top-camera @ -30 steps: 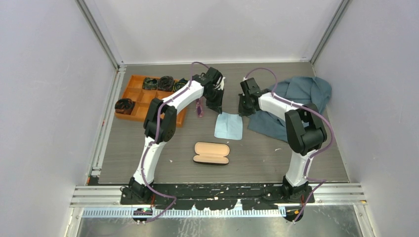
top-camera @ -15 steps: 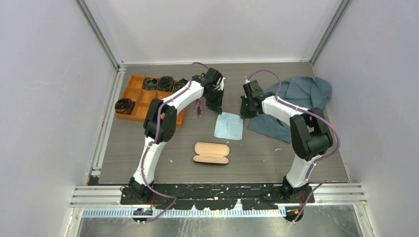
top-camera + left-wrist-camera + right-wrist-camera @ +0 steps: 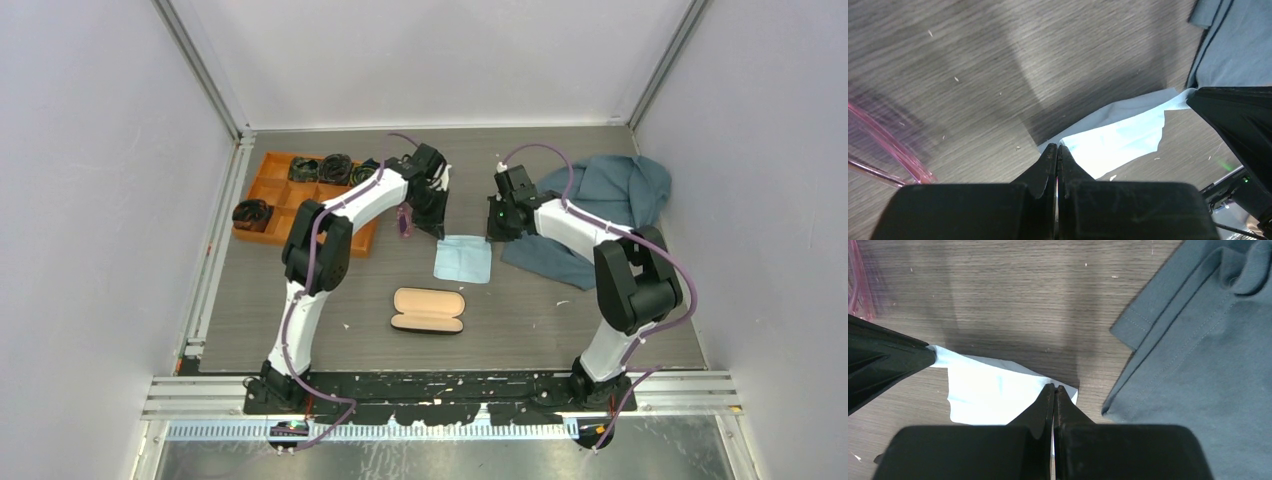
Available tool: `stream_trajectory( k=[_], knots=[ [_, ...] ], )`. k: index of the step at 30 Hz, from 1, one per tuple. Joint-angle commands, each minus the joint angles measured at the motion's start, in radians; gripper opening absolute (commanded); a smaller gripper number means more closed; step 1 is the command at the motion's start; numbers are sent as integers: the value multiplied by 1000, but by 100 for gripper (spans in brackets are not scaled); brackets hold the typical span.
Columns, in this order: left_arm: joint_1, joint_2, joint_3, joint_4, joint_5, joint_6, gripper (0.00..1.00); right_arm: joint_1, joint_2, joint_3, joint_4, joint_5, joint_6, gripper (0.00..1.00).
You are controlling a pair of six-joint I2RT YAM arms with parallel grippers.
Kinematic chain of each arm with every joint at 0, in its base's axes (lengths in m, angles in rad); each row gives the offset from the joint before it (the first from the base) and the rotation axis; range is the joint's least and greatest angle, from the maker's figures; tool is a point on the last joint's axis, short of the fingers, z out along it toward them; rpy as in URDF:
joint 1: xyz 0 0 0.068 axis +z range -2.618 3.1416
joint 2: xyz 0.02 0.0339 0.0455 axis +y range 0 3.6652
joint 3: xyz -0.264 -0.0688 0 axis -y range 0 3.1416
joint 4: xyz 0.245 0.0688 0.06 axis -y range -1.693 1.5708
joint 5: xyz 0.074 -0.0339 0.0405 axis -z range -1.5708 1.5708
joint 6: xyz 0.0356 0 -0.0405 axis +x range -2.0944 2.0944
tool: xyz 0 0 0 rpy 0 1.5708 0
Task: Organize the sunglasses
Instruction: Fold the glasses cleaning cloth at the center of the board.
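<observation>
The sunglasses (image 3: pixel 404 221), a thin purple-pink folded pair, lie on the table beside my left arm's wrist; their pink frame shows at the left edge of the left wrist view (image 3: pixel 885 148) and at the top left of the right wrist view (image 3: pixel 857 287). The light-blue cloth (image 3: pixel 463 259) lies between both grippers. My left gripper (image 3: pixel 439 229) (image 3: pixel 1057 147) is shut on its far left corner (image 3: pixel 1118 140). My right gripper (image 3: pixel 490 236) (image 3: pixel 1054 387) is shut on its far right corner (image 3: pixel 993 395). The far edge is raised off the table. The open black case (image 3: pixel 428 310) with tan lining lies nearer.
An orange tray (image 3: pixel 272 196) with dark bundles in its compartments stands at the back left, partly under my left arm. A dark blue-grey garment (image 3: pixel 600 200) (image 3: pixel 1198 340) lies crumpled at the back right, close to the right gripper.
Both grippers have shifted slightly toward the near side with the cloth's far corners, so the cloth looks shorter. The right elbow has swung outward. Sunglasses and case have not moved.
</observation>
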Motion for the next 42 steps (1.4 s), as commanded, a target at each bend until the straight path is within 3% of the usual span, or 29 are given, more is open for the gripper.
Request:
stream_trajectory(
  k=[1, 22, 42],
  knots=[
    [-5, -91, -42, 47, 26, -3, 0, 15, -63, -16, 10, -12, 9, 1],
    [-45, -162, -208, 80, 20, -4, 0, 43, -150, -131, -3, -17, 23, 0],
    [-51, -165, -237, 84, 6, -18, 0, 77, -158, -180, -8, -12, 19, 1]
  ],
)
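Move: Both my hands already pinch the far corners of the cloth, and I'm taking that edge to its near edge. The middle of the near edge lies about 10 cm back, 5 cm right and 5 cm below my left hand; for my right hand, 10 cm back, 6 cm left, 5 cm below. The open glasses case is some 17 cm back and 3 cm left of my left hand; the sunglasses are 4 cm ahead and 9 cm left of it. Keeping both pinches shut, I draw the held edge straight back over the rest of the cloth towards its near edge, both hands side by side: left about 5 cm, right about 6 cm, ending only a centimetre or so lower. My left hand slows first while the right carries on to its stop; the wrists barely turn. ##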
